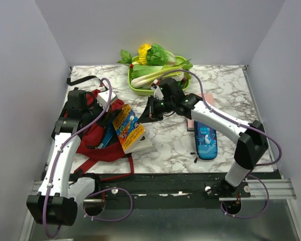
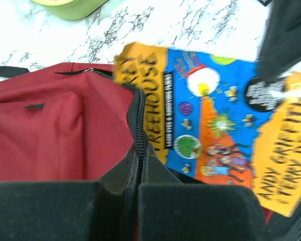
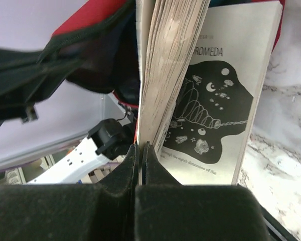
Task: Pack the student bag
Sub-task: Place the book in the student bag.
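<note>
The dark red student bag [image 1: 93,143] lies at the table's left with its mouth held open. My left gripper [image 1: 106,100] is shut on the bag's black zipper trim [image 2: 138,145], and the red fabric [image 2: 55,125] spreads to its left. A colourful paperback book [image 1: 128,128] leans partly into the bag's opening, cover up [image 2: 215,125]. My right gripper [image 1: 143,119] is shut on the book's right edge [image 3: 140,150], pinching a thin layer beside the page block [image 3: 170,65]. An illustrated page [image 3: 220,100] fans open to the right. The bag's dark rim [image 3: 85,50] hangs over the book's far end.
A green tray [image 1: 135,86] of leafy vegetables stands at the back centre. A blue shark-print pencil case [image 1: 205,140] lies at the right, with a pink flat item [image 1: 190,123] beside it under the right arm. A black strap [image 1: 78,79] trails at the back left.
</note>
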You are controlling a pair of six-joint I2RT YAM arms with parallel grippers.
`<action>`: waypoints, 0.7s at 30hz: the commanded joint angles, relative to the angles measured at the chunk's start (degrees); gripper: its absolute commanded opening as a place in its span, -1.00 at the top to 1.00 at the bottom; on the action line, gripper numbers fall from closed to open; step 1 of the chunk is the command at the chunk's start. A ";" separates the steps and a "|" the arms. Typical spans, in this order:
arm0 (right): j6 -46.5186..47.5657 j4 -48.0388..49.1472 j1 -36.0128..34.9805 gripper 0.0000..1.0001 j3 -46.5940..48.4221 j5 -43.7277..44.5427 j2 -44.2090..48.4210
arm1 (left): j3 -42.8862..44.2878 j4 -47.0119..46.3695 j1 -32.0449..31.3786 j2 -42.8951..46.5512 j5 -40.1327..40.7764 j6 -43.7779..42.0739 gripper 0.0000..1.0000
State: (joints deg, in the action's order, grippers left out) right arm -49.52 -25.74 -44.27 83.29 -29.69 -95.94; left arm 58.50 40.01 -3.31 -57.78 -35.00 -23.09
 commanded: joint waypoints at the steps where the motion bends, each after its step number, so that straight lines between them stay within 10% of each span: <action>1: -5.06 7.62 -0.99 0.99 4.16 1.21 -5.12 | 1.53 0.33 -0.64 2.06 -5.34 1.91 1.00; 12: -14.11 14.48 -4.68 0.99 9.09 24.82 -13.92 | 3.46 4.46 -1.52 1.88 -6.13 1.39 1.00; 21: -13.41 6.31 -11.71 0.98 24.37 21.63 -27.54 | 3.90 6.40 -1.52 2.06 -6.30 1.56 1.00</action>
State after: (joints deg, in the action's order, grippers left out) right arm -63.53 -18.28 -52.99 102.41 -9.67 -118.43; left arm 60.20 44.69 -4.25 -57.17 -36.75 -22.04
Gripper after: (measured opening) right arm 0.022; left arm 0.026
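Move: The right hand holds the open book by its page edge; the bag's mouth lies about 12 cm to that hand's left, 3 cm back and 8 cm below. The blue book already in the mouth is some 15 cm left, 2 cm back and 10 cm down, while the vegetable basket stands about 30 cm ahead, 8 cm right and 15 cm down. From the left hand, which still pinches the zipped rim, the mouth is about 5 cm back, 2 cm right and 7 cm below. The right hand carries the open book leftward into the bag's mouth, going about 11 cm in all: first left, forward and down together, some 6 cm forward and 4 cm lower, then almost straight left along the zipped rim, turning clockwise about 15 degrees with the fingers kept shut on the pages. The left hand keeps its pinch on that rim, holding the mouth open while easing back about 2 cm. ##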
